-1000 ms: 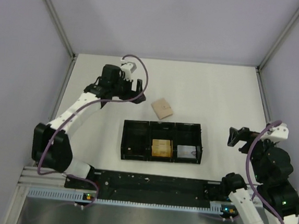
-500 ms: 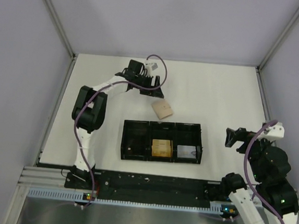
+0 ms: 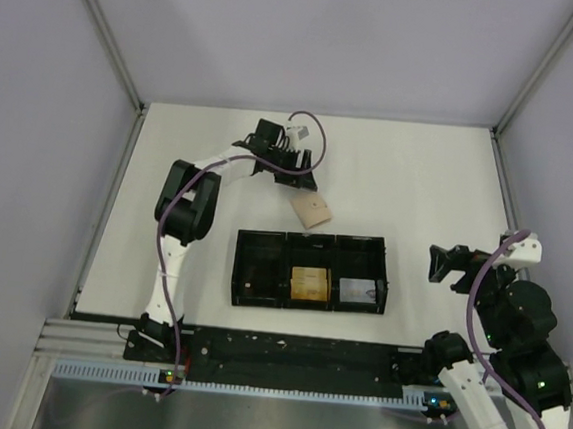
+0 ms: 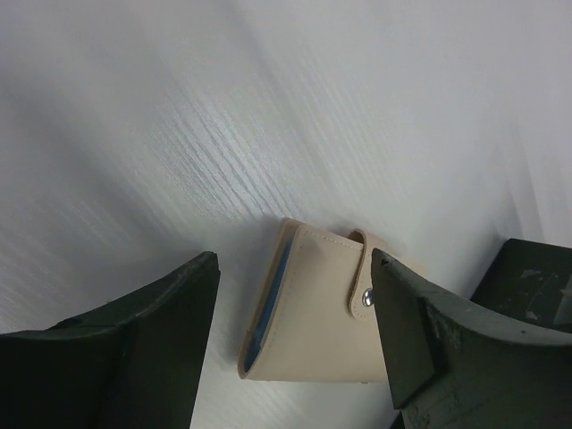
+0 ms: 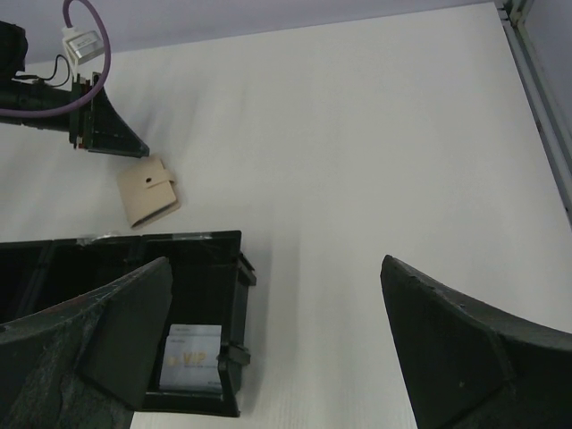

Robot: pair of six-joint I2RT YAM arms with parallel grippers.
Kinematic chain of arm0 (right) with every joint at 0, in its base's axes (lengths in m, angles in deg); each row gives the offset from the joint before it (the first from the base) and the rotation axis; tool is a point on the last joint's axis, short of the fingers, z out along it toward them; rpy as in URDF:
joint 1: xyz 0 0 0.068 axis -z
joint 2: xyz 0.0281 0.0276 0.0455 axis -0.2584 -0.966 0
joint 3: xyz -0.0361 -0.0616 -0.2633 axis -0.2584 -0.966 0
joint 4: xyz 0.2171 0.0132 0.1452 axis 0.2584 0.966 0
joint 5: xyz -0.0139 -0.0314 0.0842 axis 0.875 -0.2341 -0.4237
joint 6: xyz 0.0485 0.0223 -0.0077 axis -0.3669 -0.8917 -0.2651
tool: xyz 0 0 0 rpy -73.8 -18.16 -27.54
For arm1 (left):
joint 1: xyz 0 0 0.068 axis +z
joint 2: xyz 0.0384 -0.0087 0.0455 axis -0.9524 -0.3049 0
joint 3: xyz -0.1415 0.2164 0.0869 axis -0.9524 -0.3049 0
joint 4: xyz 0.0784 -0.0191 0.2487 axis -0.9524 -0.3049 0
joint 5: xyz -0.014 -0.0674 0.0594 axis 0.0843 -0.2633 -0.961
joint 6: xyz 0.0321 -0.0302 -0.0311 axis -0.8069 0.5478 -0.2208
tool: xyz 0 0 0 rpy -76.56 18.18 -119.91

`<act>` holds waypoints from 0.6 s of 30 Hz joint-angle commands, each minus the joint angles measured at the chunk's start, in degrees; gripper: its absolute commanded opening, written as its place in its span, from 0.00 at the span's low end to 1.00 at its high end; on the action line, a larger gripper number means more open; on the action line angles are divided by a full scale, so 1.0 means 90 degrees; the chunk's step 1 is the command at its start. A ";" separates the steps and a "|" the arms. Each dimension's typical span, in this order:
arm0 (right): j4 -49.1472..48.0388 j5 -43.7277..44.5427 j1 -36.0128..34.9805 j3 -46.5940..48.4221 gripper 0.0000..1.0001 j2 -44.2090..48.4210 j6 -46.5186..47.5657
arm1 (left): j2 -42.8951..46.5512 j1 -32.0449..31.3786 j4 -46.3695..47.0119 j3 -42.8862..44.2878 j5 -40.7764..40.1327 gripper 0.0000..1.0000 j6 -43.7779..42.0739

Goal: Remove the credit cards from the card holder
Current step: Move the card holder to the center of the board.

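The card holder [image 3: 313, 212] lies shut on the white table, tan, with its snap strap fastened. In the left wrist view the card holder [image 4: 308, 317] shows a blue inner edge along its left side. My left gripper [image 3: 304, 183] hovers just behind it, open, and the holder lies between the fingertips of the left gripper [image 4: 293, 268] without being gripped. One pale grey credit card [image 3: 358, 292] with gold print lies in the tray's right compartment, also seen as the credit card [image 5: 190, 357]. My right gripper [image 3: 448, 264] stands open and empty at the right.
A black three-compartment tray [image 3: 261, 236] sits mid-table, its near corner visible as the tray [image 5: 210, 241] in the right wrist view. An orange-tan card lies in the front half of its middle compartment; the left compartment holds nothing. Grey walls and metal rails border the table.
My left arm has moved down and a little to the right, bringing its gripper to the card holder, and its jaws have narrowed a little. The right gripper edged slightly left.
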 commanded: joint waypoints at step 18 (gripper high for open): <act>-0.0303 -0.0233 -0.0129 -0.0108 0.99 0.0079 0.0157 | 0.0012 -0.0014 -0.0398 -0.0244 0.0402 0.19 -0.0804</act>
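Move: The card holder's middle lies about 6 cm back from my left hand, hardly to either side, and 2 cm below the fingertips. Straight behind it sits the black tray, its middle some 17 cm farther back, 2 cm to my left hand's right. The yellow cards in the tray are 26 cm back and 2 cm to the right of my left hand. For my right hand, the card holder is roughly 24 cm ahead, 26 cm left and far below. My left hand closes its well-opened fingers down to about a third of their opening around the card holder's far edge, while I draw the hand back some 2 cm towards the holder's middle, sink about 1 cm and turn slightly clockwise. One fingertip comes over the leather, the other stays just beyond the edge, bearing on the holder by the end. ##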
